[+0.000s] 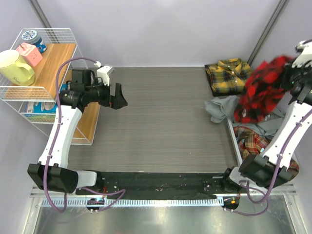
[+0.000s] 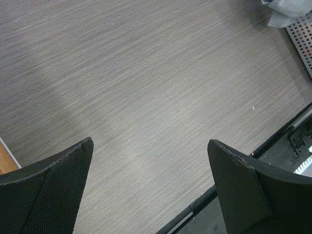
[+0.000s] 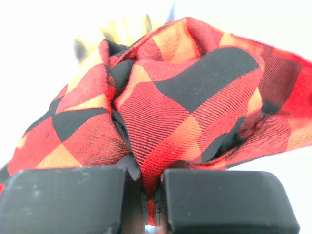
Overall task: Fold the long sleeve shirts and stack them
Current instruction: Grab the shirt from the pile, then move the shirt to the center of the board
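Note:
A red-and-black check shirt [image 1: 261,87] hangs bunched at the far right, lifted above the pile. My right gripper [image 1: 292,68] is shut on a fold of it; in the right wrist view the red cloth [image 3: 185,107] is pinched between the two fingers [image 3: 224,200]. A folded yellow-and-black plaid shirt [image 1: 228,75] lies at the table's back right. A grey shirt [image 1: 222,108] is crumpled next to it, and an orange-brown plaid shirt [image 1: 252,141] lies below. My left gripper [image 1: 118,97] hovers open over the left of the table [image 2: 146,97], nothing between its fingers [image 2: 243,190].
A white wire shelf [image 1: 48,48] at the left holds a yellow-green mug [image 1: 15,67], a pink box [image 1: 30,52] and a blue tin [image 1: 33,37]. A perforated tray edge [image 2: 302,34] shows at the right. A black rail [image 1: 156,185] runs along the near edge.

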Robot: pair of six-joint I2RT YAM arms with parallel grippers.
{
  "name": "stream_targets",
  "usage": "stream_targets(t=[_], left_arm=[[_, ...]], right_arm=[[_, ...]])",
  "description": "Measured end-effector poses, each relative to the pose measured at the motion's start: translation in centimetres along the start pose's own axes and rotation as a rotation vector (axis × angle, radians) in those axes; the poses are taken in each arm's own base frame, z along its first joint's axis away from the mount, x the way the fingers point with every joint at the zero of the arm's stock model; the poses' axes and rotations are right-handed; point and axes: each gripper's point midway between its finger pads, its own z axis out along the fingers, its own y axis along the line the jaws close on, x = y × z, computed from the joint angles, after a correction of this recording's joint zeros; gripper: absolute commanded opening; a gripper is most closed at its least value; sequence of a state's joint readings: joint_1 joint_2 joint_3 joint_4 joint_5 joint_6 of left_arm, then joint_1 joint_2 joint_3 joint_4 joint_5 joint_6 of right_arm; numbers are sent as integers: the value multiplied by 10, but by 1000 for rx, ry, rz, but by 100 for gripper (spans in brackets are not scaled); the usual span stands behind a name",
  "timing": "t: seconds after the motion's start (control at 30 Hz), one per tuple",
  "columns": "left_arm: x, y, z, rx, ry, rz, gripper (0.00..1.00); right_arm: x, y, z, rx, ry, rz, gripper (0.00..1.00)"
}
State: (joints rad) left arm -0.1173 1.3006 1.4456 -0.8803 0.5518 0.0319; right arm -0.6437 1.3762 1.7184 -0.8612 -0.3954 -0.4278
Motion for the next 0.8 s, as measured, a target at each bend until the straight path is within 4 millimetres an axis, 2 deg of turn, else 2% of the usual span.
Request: stream_targets(t=[0.07, 0.13, 0.17, 0.2, 0.23, 0.3, 0.37, 0.4, 0.47, 0.5, 0.53, 0.57, 0.6, 0.63, 0.73, 0.77, 0.8], left_arm=[[-2, 2, 0, -13, -9, 2, 100], [-4, 5, 0, -28, -15, 3, 100], [-5, 7, 0, -36, -18, 3, 100], [-6, 8, 1, -46, -23, -4, 100], [-7, 10, 1, -56, -26, -9, 100], [-10, 15, 0, -91, -36, -15, 100], [-13, 20, 0, -120, -49, -23, 100], [-14, 22, -1, -132, -54, -24, 100], [-16, 24, -2, -149, -64, -25, 100], [-17, 24, -4, -155, -69, -27, 100], [-17, 25, -5, -161, -72, -27, 100], [-18, 25, -6, -167, -75, -25, 100], [-17, 25, -7, -170, -75, -22, 100], [-17, 26, -8, -173, -75, -11, 100], [-12, 26, -7, -169, -61, 15, 100], [-8, 25, -5, -151, -47, 27, 100], [-1, 23, -1, -129, -28, 32, 100]], right_arm=[[-58, 19, -29, -45, -185, 11, 1], [-107, 46, -48, -121, -327, 0, 1], [-125, 64, -55, -172, -380, -9, 1], [-148, 93, -61, -259, -440, -17, 1], [-160, 113, -64, -323, -473, -17, 1], [-181, 166, -67, -497, -510, 3, 1], [-192, 208, -64, -638, -509, 40, 1], [-194, 231, -61, -710, -498, 61, 17], [-189, 266, -53, -825, -446, 110, 58], [-183, 279, -49, -865, -410, 137, 99], [-172, 290, -40, -891, -375, 155, 100], [-154, 298, -30, -906, -320, 172, 100], [-137, 299, -19, -901, -273, 185, 100], [-115, 298, -4, -890, -221, 190, 100], [-30, 289, 42, -823, 2, 225, 100], [-3, 287, 51, -807, 73, 233, 100], [15, 287, 56, -800, 120, 233, 100]])
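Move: The right hand already holds the red-and-black shirt, high over the basket. The bare middle of the table, where the shirt is taken, lies about 46 cm to its left, level with it and some 34 cm below. The yellow plaid shirt lies roughly 18 cm ahead and 13 cm left; the grey shirt is about 8 cm left, straight below in the basket. From the left hand, that middle spot is some 15 cm right, 1 cm ahead and 27 cm down. Still pinching the gathered red-and-black shirt, the right hand flings it fast to the left, about 30 cm, rising some 16 cm and drifting forward while the fingers tip up and swing counter-clockwise. Near the leftmost reach it whips down about 25 cm, its left side rolled up, opening wide early in that drop to let go towards the table's middle, then eases slightly back right. ##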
